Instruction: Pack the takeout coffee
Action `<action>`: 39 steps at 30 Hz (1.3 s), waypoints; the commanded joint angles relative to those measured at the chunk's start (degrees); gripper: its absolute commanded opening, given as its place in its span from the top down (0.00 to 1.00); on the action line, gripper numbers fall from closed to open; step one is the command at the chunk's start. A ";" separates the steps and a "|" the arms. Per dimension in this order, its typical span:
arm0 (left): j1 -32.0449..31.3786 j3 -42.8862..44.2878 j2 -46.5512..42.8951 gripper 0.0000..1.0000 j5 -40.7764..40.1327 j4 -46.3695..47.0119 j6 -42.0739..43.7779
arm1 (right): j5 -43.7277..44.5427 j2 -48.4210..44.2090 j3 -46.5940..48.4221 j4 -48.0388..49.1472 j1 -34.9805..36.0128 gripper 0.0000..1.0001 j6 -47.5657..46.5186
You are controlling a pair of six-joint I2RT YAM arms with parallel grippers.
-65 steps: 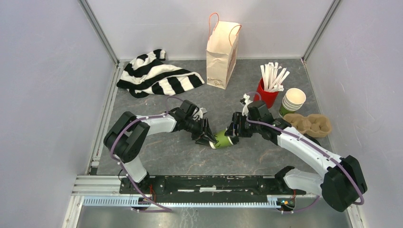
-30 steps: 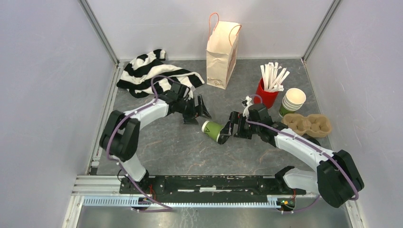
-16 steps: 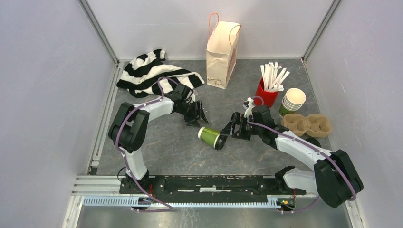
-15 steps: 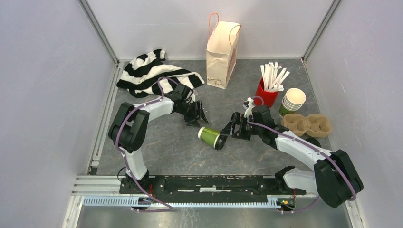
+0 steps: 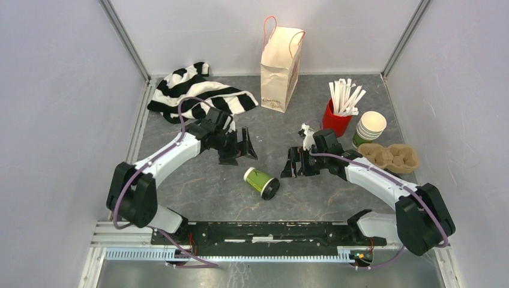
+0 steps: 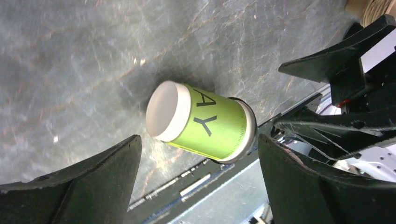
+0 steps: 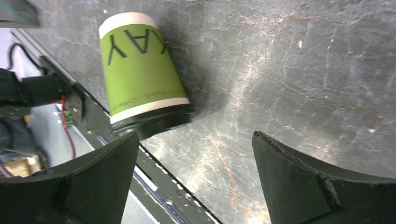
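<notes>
One takeout coffee (image 5: 262,183), a green paper cup with a black lid, lies on its side on the grey table, with its lid toward the near edge. Nothing touches it. My left gripper (image 5: 238,150) hangs open just beyond it on the far left. In the left wrist view the cup (image 6: 205,123) shows its pale base between and beyond the spread fingers of that gripper (image 6: 198,140). My right gripper (image 5: 292,163) stands open to the cup's right. In the right wrist view the cup (image 7: 140,84) lies ahead and left of the empty gripper (image 7: 194,136).
A paper bag (image 5: 280,60) with handles stands upright at the back. A striped cloth (image 5: 198,96) lies at the back left. On the right are a red cup of white sticks (image 5: 340,114), stacked lidless cups (image 5: 369,129) and a cardboard cup carrier (image 5: 390,158).
Both grippers held the cup between them earlier. It now lies free, having rolled a little toward the near edge. The left gripper has drawn back to the far left and the right one has opened beside the cup.
</notes>
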 commanded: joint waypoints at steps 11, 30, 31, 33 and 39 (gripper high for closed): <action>-2.52 -3.63 0.51 0.00 3.26 -5.41 -38.63 | 2.28 -0.43 1.55 0.01 0.14 0.02 -6.31; -6.37 -5.93 5.77 0.09 -6.93 -8.55 -39.76 | 2.46 -8.16 -4.72 1.67 0.18 0.03 -4.45; -6.39 -5.70 6.00 0.11 -7.13 -8.50 -39.42 | 2.36 -8.20 -4.74 1.62 0.17 0.03 -4.38; -6.76 -5.63 6.09 0.13 -7.19 -8.49 -39.05 | 2.36 -8.25 -4.65 1.48 0.14 0.03 -4.48; -7.01 -7.20 4.81 0.29 -7.74 -8.49 -38.31 | 2.87 -8.29 -4.35 1.15 0.18 0.03 -4.82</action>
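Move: The green takeout coffee cup lies on its side, lid towards the right and back, about 7 cm behind the left hand, 5 cm to its right and 7 cm lower. From the left hand, the paper bag stands some 35 cm ahead and 12 cm right, its middle about level in height, and the striped cloth lies about 40 cm ahead and 19 cm left. The cup is roughly 6 cm behind the right hand, 9 cm to its left and 4 cm lower. The lying cup is taken near its base end by the left hand, which first draws back some 6 cm, the open gripper rolling counter-clockwise and tipping more steeply down, about 45 degrees altogether. It then sinks towards the table and partly closes, one finger on each side of the cup. The right hand stays open and eases some 2 cm right and back. ##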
